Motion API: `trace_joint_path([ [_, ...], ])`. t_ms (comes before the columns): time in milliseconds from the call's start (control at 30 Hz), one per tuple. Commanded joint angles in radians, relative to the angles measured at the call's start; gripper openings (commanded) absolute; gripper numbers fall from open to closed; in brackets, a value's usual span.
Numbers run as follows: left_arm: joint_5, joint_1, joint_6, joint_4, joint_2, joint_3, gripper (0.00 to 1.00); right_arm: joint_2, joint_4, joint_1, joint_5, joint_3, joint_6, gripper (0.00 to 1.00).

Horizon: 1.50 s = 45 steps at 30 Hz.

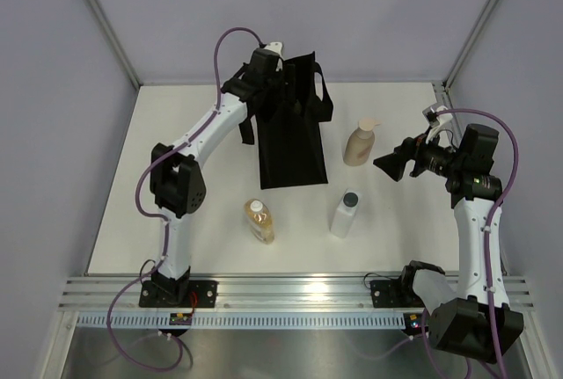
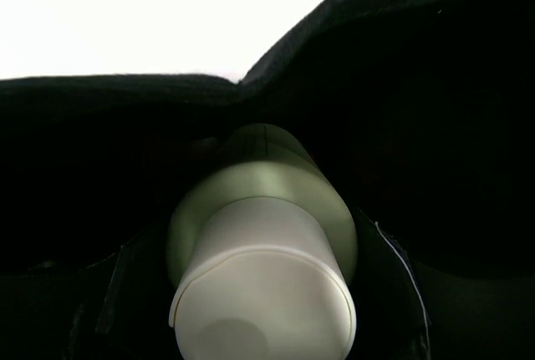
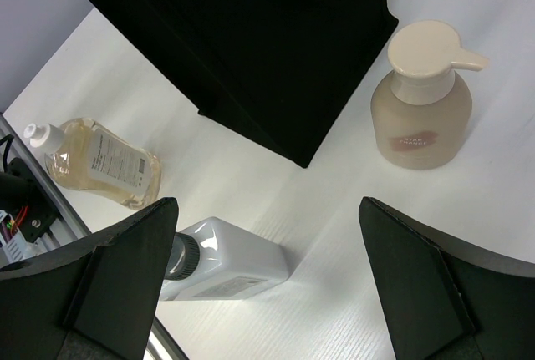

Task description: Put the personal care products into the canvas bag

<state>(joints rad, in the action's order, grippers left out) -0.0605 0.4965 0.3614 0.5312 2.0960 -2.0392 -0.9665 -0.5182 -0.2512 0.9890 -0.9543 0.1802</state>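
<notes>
The black canvas bag (image 1: pixel 290 146) rests with its near part on the white table, handles at the lifted far end. My left gripper (image 1: pixel 278 74) is at the bag's far mouth, shut on a pale olive bottle (image 2: pixel 276 201) with a white cap, dark fabric (image 2: pixel 435 126) all around it. Three bottles remain on the table: a beige pump bottle (image 1: pixel 360 143) upright right of the bag, a white one with a black cap (image 1: pixel 345 213), and an amber one (image 1: pixel 259 221) lying down. My right gripper (image 1: pixel 393 166) hovers open to the right of them, the white bottle (image 3: pixel 234 264) below its left finger.
Grey walls close in the table on three sides. A metal rail (image 1: pixel 290 291) with the arm bases runs along the near edge. The left arm's cable (image 1: pixel 220 54) loops above the bag's left side.
</notes>
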Motion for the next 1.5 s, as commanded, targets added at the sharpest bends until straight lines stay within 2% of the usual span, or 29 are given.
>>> trace_joint_path([
  [0,0.014,-0.007,-0.033,-0.131,-0.037,-0.030,0.65,-0.001,0.012,-0.008,0.014,-0.003,0.019,0.99],
  [33,0.021,-0.007,-0.045,-0.132,-0.040,-0.035,0.76,0.000,0.011,-0.008,0.014,-0.003,0.021,1.00],
  [167,0.085,-0.007,-0.091,-0.126,-0.054,-0.105,0.99,0.000,-0.022,-0.008,0.043,-0.006,0.062,1.00],
  [300,0.128,-0.010,-0.110,-0.151,-0.125,-0.122,0.99,0.011,-0.072,-0.008,0.146,0.002,0.140,0.99],
  [367,0.165,-0.016,-0.104,-0.164,-0.155,-0.125,0.99,0.008,-0.082,-0.007,0.145,0.002,0.157,1.00],
  [467,0.206,-0.019,-0.092,-0.180,-0.221,-0.124,0.99,-0.011,-0.069,0.000,0.030,-0.044,0.107,0.99],
  [567,0.229,-0.019,-0.066,-0.195,-0.319,-0.095,0.99,-0.070,-0.052,0.074,-0.278,-0.135,0.009,0.97],
  [600,0.231,-0.019,-0.059,-0.200,-0.350,-0.081,0.99,-0.084,-0.054,0.111,-0.478,-0.161,-0.045,0.97],
  [633,0.231,-0.019,-0.047,-0.206,-0.431,-0.023,0.99,-0.099,-0.034,0.197,-0.584,-0.188,-0.086,0.97],
  [700,0.216,-0.019,-0.035,-0.227,-0.529,0.068,0.99,-0.132,-0.011,0.265,-0.770,-0.192,-0.161,0.97],
  [733,0.206,-0.019,-0.032,-0.237,-0.584,0.124,0.99,-0.135,0.032,0.301,-0.818,-0.167,-0.251,0.98],
  [767,0.183,-0.019,-0.030,-0.246,-0.703,0.254,0.99,-0.135,0.058,0.347,-0.855,-0.150,-0.289,0.99],
  [800,0.166,-0.019,-0.030,-0.247,-0.765,0.322,0.99,-0.135,0.081,0.365,-0.910,-0.134,-0.323,0.99],
  [867,0.127,-0.019,-0.038,-0.240,-0.891,0.466,0.99,-0.143,0.135,0.385,-0.925,-0.106,-0.381,1.00],
  [900,0.096,-0.019,-0.044,-0.240,-1.019,0.614,0.99,-0.161,0.144,0.389,-0.935,-0.106,-0.401,0.99],
  [967,0.045,-0.019,-0.056,-0.235,-1.143,0.761,0.99,-0.190,0.152,0.391,-0.944,-0.124,-0.459,0.99],
  [1000,0.022,-0.019,-0.064,-0.229,-1.250,0.887,0.99,-0.222,0.149,0.394,-0.943,-0.132,-0.482,0.99],
  [1100,-0.042,-0.019,-0.091,-0.148,-1.414,1.023,0.99,-0.274,0.142,0.408,-0.920,-0.138,-0.567,0.99],
  [1233,-0.036,-0.019,-0.093,-0.128,-1.542,1.244,0.99,-0.343,0.188,0.484,-0.963,-0.115,-0.651,1.00],
  [1333,-0.018,-0.019,-0.093,-0.125,-1.593,1.319,0.99,-0.405,0.220,0.500,-1.029,-0.124,-0.682,0.99],
  [1467,-0.004,-0.019,-0.095,-0.100,-1.628,1.343,0.99,-0.487,0.267,0.501,-1.156,-0.147,-0.682,0.99],
])
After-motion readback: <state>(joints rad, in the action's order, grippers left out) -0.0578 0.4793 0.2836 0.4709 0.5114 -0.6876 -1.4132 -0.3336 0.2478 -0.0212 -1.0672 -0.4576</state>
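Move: The left hand holds the green bottle inside the canvas bag, whose middle lies some 7 cm back and 10 below; the amber bottle is about 31 cm back, 6 left. From the right hand, the pump bottle stands roughly 14 cm ahead, 6 left and 18 below, with the white bottle about 8 cm back, 10 left, and the bag's middle 19 ahead, 24 left. Left releases green bottle, rises, retreats 30 cm back-left, sinks; right reaches about 10 cm forward-down towards pump bottle. ##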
